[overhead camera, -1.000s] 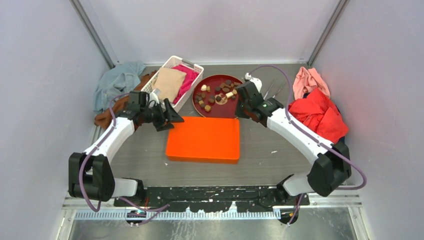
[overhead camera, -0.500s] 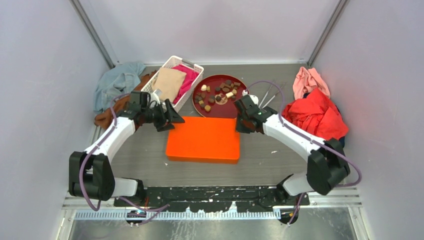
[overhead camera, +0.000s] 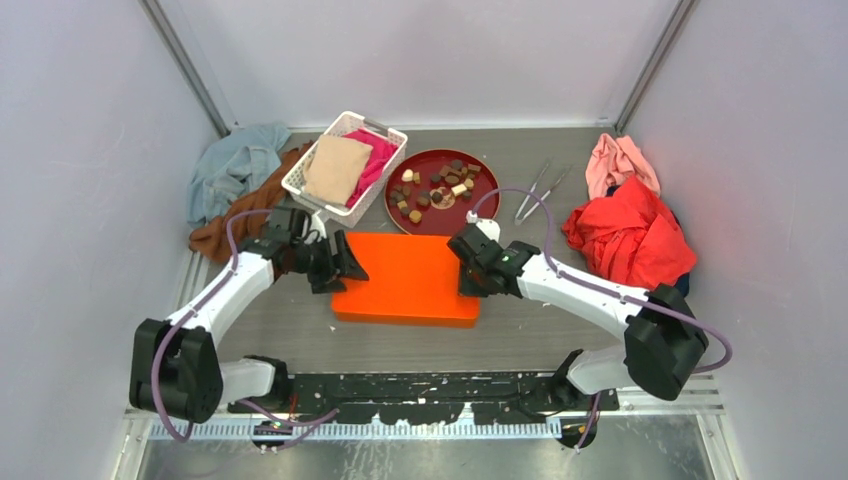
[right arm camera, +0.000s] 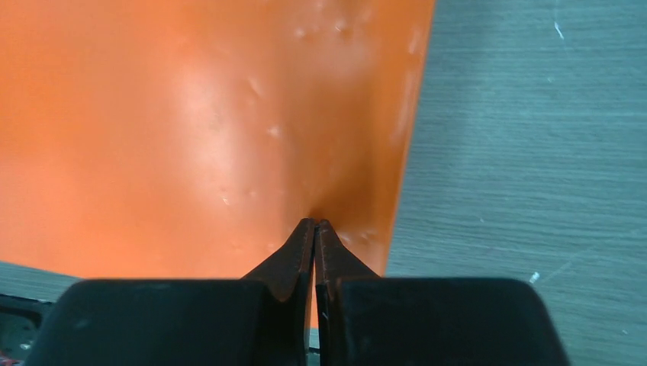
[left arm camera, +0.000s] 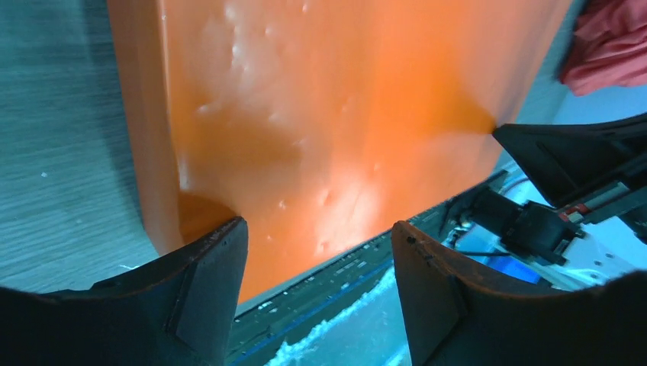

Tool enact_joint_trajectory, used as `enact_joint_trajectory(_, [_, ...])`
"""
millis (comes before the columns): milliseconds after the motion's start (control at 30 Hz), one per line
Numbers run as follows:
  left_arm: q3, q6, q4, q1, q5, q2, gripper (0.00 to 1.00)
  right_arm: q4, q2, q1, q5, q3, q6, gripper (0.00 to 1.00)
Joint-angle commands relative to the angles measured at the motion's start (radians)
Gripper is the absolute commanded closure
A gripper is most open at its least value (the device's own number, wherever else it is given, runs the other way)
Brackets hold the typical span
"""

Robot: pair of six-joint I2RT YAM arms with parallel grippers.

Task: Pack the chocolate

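The chocolate (overhead camera: 437, 187), several small dark brown, tan and cream pieces, lies on a round dark red tray (overhead camera: 475, 213) at the back middle. A flat orange box (overhead camera: 410, 275) lies closed in front of the tray. It also shows in the left wrist view (left arm camera: 320, 114) and the right wrist view (right arm camera: 191, 122). My left gripper (overhead camera: 347, 266) is open at the box's left edge, one jaw over the box's corner and nothing between the jaws (left arm camera: 317, 263). My right gripper (overhead camera: 467, 281) is shut and empty, with its tips (right arm camera: 314, 226) at the box's top near its right edge.
A white basket (overhead camera: 376, 132) with tan and pink cloth stands back left, with blue cloth (overhead camera: 235, 165) and brown cloth beside it. Metal tongs (overhead camera: 540, 185) lie right of the tray. Red cloth (overhead camera: 630, 230) and pink cloth (overhead camera: 620, 158) are piled at the right.
My right gripper has moved from the tray's right rim toward me, down onto the orange box's right side. My left gripper has moved toward me, at the box's left edge.
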Motion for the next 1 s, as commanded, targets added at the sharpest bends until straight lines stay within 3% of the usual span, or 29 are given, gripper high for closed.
enact_joint_trajectory(0, [0.097,0.054,-0.106,-0.070,-0.138,0.014,0.30,-0.116,-0.027,0.004,0.104,0.109,-0.027,0.90])
enact_joint_trajectory(167, [0.168,0.056,-0.080,-0.084,-0.191,-0.113,0.28,-0.132,-0.071,0.003,0.189,0.187,-0.056,0.83])
enact_joint_trajectory(367, [0.109,0.050,-0.066,-0.088,-0.228,0.016,0.29,-0.016,0.013,0.005,0.081,0.016,0.028,0.79])
enact_joint_trajectory(500, [0.169,0.069,-0.098,-0.113,-0.284,0.113,0.32,-0.035,0.043,0.005,0.109,0.039,0.019,0.62])
enact_joint_trajectory(633, [0.355,0.160,-0.212,-0.118,-0.378,0.059,0.31,-0.145,-0.035,-0.012,0.300,0.225,-0.085,0.34])
enact_joint_trajectory(833, [0.656,0.236,-0.302,-0.116,-0.544,-0.001,0.25,-0.168,-0.099,-0.209,0.471,0.480,-0.204,0.12])
enact_joint_trajectory(867, [0.695,0.234,-0.319,-0.116,-0.562,-0.001,0.22,-0.164,-0.106,-0.242,0.496,0.509,-0.205,0.10])
enact_joint_trajectory(900, [0.733,0.214,-0.337,-0.116,-0.618,0.003,0.04,-0.161,-0.116,-0.273,0.520,0.533,-0.205,0.08])
enact_joint_trajectory(967, [0.795,0.172,-0.383,-0.116,-0.676,0.014,0.00,-0.158,-0.142,-0.309,0.607,0.565,-0.198,0.07])
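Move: Over the lidded box's near-left part stands the left hand, with the orange lid's middle about 3 cm ahead, 11 cm to its right and 3 cm below. For the right hand, at the near-right part, that middle is about 4 cm ahead, 13 cm left and 3 cm below; the chocolate plate lies some 21 cm ahead and 6 cm left, the tongs 20 cm ahead and 14 cm right. The basket is about 23 cm straight ahead of the left hand. Coming free of the lid, both hands bob up about 5 cm and dip back nearly to lid height, then climb away fast to end nearly 20 cm higher. The left swings about 9 cm forward towards the basket, fingers opening a little wider; the right goes some 12 cm forward and 10 cm right, its shut fingers spreading wide. Both tip their fingers forward about 30 degrees. ##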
